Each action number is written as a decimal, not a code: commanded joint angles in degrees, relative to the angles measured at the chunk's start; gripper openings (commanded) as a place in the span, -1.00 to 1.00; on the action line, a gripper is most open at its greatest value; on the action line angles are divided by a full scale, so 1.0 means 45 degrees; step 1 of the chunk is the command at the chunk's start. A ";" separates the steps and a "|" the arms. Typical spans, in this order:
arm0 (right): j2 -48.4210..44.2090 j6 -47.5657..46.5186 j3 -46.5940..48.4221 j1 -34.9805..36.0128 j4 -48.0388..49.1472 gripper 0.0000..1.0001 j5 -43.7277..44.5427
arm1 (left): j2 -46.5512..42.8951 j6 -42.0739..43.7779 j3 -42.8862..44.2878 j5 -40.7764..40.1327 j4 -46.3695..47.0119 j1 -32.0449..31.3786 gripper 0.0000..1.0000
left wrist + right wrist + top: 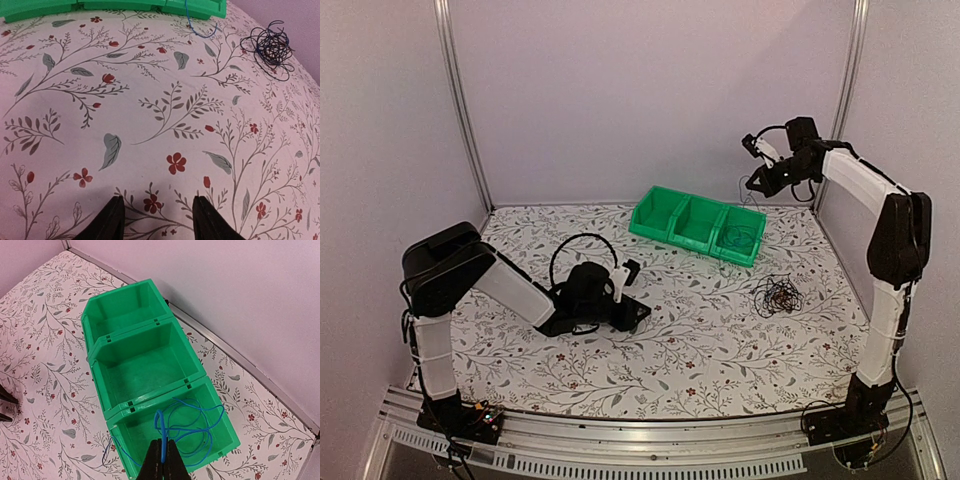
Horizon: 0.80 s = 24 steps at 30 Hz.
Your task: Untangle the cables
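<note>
A thin blue cable lies in loops inside the end compartment of the green bin. My right gripper is shut on a bend of it, high above that compartment. One end of the blue cable hangs over the bin's wall onto the table. A tangle of dark cables sits on the table in front of the bin, at the upper right in the left wrist view. My left gripper rests low over the floral cloth at mid-table, open, with nothing between its fingers, far from the tangle.
The green bin has three compartments in a row at the back of the table; the two left ones hold nothing. Pale walls and metal posts close in the table on three sides. A thick black hose loops off the left arm.
</note>
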 commanded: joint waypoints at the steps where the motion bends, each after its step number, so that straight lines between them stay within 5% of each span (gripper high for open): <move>1: 0.1542 0.0299 0.1560 0.0013 -0.0727 -1.00 -0.0600 | 0.0246 -0.0008 0.0142 -0.0083 -0.0097 -0.0098 -0.08; 9: 0.2732 0.0078 0.1744 0.0031 -0.0870 -1.00 -0.0095 | 0.0326 0.0000 0.0146 -0.0154 -0.0210 -0.0086 -0.08; 19: 0.1067 0.0042 -0.0406 0.0021 -0.0024 -1.00 -0.0159 | 0.0815 0.0138 0.0716 0.0040 -0.0570 -0.0086 -0.08; 24: 0.0289 0.0207 0.0814 0.0030 -0.0184 -1.00 -0.0198 | 0.0803 0.0140 0.0742 0.0068 -0.0620 -0.0093 -0.08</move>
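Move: The right hand already holds the blue cable, part of it lying in the box's right-hand compartment. That compartment's middle is about 7 cm ahead of this hand, level sideways and some 19 cm below. The middle compartment lies about 11 cm ahead and 12 cm to its left, at similar depth; the dark cable tangle is roughly 14 cm back, 10 cm right and 22 cm down. From the left hand, the right-hand compartment is about 33 cm ahead and 30 cm right, at about its height. Down towards the right-hand compartment goes the right hand, first swinging about 3 cm forward, then drawing back as it sinks some 11 cm and finally rising again about 2 cm. The wrist tips the fingers roughly 10 degrees further downward, while they stay shut on the blue cable and keep their pinch. ##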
